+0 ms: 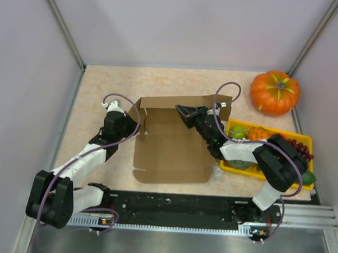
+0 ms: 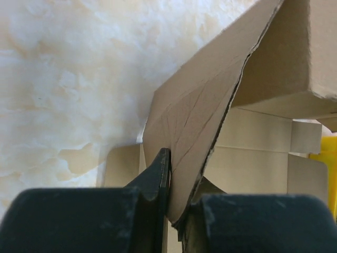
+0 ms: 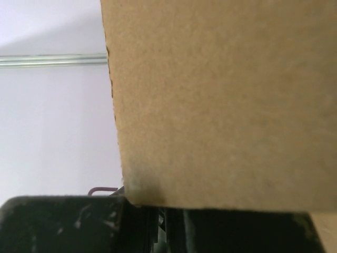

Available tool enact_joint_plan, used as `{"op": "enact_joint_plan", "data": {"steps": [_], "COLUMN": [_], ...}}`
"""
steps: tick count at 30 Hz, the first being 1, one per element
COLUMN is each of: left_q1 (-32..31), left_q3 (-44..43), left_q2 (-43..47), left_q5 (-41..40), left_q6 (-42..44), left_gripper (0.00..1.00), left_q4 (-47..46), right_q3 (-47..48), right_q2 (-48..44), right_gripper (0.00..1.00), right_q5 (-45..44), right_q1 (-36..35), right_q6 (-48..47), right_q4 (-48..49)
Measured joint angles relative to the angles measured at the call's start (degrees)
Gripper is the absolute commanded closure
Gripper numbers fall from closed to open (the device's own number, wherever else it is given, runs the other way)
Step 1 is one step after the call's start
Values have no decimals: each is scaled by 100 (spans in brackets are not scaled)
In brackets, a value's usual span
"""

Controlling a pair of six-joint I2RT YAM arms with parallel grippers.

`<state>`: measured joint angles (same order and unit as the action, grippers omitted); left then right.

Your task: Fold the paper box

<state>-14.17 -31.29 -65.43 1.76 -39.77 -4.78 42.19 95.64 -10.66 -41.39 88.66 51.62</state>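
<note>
The paper box (image 1: 173,152) is a brown cardboard sheet lying mid-table, its back panel and left flap raised. My left gripper (image 1: 135,126) sits at the sheet's left edge. In the left wrist view it (image 2: 179,184) is shut on the lifted left flap (image 2: 195,105), with cardboard pinched between the dark fingers (image 2: 163,168). My right gripper (image 1: 184,111) reaches over the sheet to the inner face of the back panel, its jaws together. In the right wrist view that panel (image 3: 221,105) fills most of the frame and hides the fingertips, so a pinch on the cardboard does not show.
An orange pumpkin (image 1: 275,92) stands at the back right. A yellow tray (image 1: 292,134) of fruit, with dark grapes (image 1: 298,147), lies just right of the box under the right arm. Grey walls close the sides and back. A black rail (image 1: 175,210) runs along the near edge.
</note>
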Motion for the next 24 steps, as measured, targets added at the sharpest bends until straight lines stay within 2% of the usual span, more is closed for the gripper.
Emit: {"op": "enact_joint_plan", "data": {"steps": [8,17,20,24], "left_q1": [-769,-994,-1003,-1003], "left_q3": [168,428,501,516], "left_q2": [-59,-144,-48,153], "left_q5": [-866,-920,-769,-520], "left_q6": [-42,7,101,203], "left_gripper": [88,49,39,31], "left_q4": [-431,-896,-914,-942], "right_q3": [-470,-964,-1086,-1110], "right_q2": [-251,-409,-409,-409], "right_gripper": [100,100,100,100], "right_q5": [-197,-208,-114,50], "right_q1": [-20,61,109,212], "right_q6": [-72,-367,-455,-573], "right_q4": [118,380,581,678]}}
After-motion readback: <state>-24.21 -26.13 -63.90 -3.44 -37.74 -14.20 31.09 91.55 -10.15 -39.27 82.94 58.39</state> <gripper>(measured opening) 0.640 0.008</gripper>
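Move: My left hand pinches the box's left flap. The middle of the box base lies about 16 cm to this hand's right, 6 cm back and 10 cm below. The raised back panel's middle is some 16 cm right, 8 cm forward and 6 cm above. From my right hand, which grips that panel, the base's middle is about 11 cm back, 3 cm left and 19 cm below; the panel's middle is 2 cm right and 2 cm ahead, level with the hand. I carry the left flap rightward about 4 cm, in towards the middle of the box, with a slight draw back. Partway I start spreading my left fingers and end the pinch, the flap's edge still between them. Alongside, my right hand keeps its shut grip on the back panel and takes it some 4 cm right, 3 cm down and a little back. ##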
